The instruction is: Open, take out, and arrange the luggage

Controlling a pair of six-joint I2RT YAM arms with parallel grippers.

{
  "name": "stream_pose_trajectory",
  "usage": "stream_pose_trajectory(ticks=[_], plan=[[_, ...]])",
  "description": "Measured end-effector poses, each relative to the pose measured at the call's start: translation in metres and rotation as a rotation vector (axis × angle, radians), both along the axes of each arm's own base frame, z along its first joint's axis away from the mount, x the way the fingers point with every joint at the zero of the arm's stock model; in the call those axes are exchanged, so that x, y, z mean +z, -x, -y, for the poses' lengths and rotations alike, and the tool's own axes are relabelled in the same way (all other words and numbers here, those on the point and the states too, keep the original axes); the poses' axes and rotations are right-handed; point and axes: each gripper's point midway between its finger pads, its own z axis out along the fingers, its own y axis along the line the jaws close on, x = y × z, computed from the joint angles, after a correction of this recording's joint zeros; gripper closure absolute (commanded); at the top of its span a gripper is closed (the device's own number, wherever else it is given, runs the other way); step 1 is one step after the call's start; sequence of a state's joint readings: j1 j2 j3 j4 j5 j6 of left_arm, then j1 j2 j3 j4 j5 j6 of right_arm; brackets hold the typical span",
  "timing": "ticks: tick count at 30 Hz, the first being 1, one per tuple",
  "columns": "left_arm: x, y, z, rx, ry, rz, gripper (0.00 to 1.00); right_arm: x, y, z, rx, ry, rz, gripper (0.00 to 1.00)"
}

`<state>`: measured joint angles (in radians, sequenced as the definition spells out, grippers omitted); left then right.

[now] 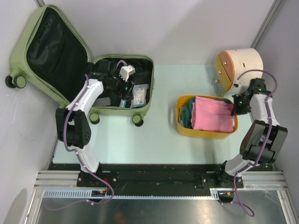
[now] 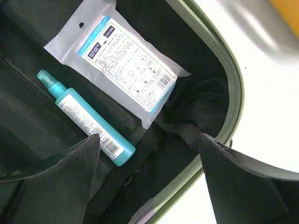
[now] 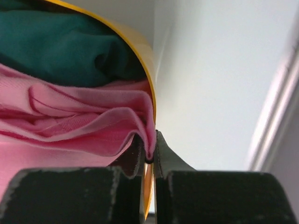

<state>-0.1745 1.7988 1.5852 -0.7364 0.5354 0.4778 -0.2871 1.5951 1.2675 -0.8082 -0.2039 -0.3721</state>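
The sage-green luggage (image 1: 143,106) lies open at the back left, with its lid (image 1: 18,44) leaning against the wall. My left gripper (image 1: 114,84) hangs open inside it. In the left wrist view the left gripper (image 2: 148,137) is above the black lining, with a teal spray bottle (image 2: 86,119) and a white sachet packet (image 2: 119,60) just ahead, and the luggage rim (image 2: 231,93) to the right. My right gripper (image 1: 232,108) is at the basket's right end. In the right wrist view the right gripper (image 3: 150,140) is shut on the edge of a pink cloth (image 3: 70,116) at the basket rim.
The yellow basket (image 1: 205,132) holds the pink cloth (image 1: 212,114) and a dark green cloth (image 1: 187,114). A cream drum (image 1: 238,67) lies behind it at the back right. A clear container (image 1: 127,72) and other small items sit in the luggage. Walls close in on left and right.
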Motion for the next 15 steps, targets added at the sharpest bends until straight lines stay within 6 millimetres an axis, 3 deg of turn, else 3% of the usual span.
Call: stream_pose_trajectory(ticks=[2,3,5,7,10,15], plan=[[-0.002,0.001,0.000,0.000,0.000,-0.003,0.10,0.001,0.018,0.023,-0.014,0.028,-0.022,0.76],[-0.002,0.001,0.000,0.000,-0.001,-0.005,0.10,0.001,0.030,0.033,-0.011,0.044,-0.042,0.42],[-0.002,0.001,0.000,-0.001,0.000,-0.002,0.10,0.003,0.052,0.046,0.027,0.076,-0.086,0.20],[-0.002,0.000,0.001,-0.002,0.002,0.002,0.10,0.011,0.069,0.045,0.122,0.101,-0.106,0.13],[-0.001,-0.001,0.002,-0.005,0.004,0.005,0.10,0.035,0.077,0.033,0.281,0.148,-0.043,0.11],[-0.001,0.000,0.005,-0.013,0.005,0.007,0.10,0.078,0.062,0.006,0.505,0.208,0.109,0.11]])
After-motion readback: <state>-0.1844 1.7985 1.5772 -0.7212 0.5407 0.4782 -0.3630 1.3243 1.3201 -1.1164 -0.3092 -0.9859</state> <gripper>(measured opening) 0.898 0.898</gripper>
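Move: The right hand still pinches the right rim of the yellow basket with an edge of the pink cloth. The basket's middle lies about 12 cm to its left, 2 cm back and 5 cm below; the pink cloth's middle is some 9 cm left, 1 cm back and 2 cm below. The drum-shaped cabinet stands roughly 18 cm ahead and 2 cm right. From the left hand the basket is about 32 cm right, 10 cm back and 10 cm below. Drag the basket by its right rim back towards you and to the right with the right gripper, then open the fingers wide and let go of rim and cloth as the backward sweep, some 7 cm, runs out. Lift about 8 cm, drifting left over the basket's right end while turning the hand some 30 degrees counter-clockwise. ##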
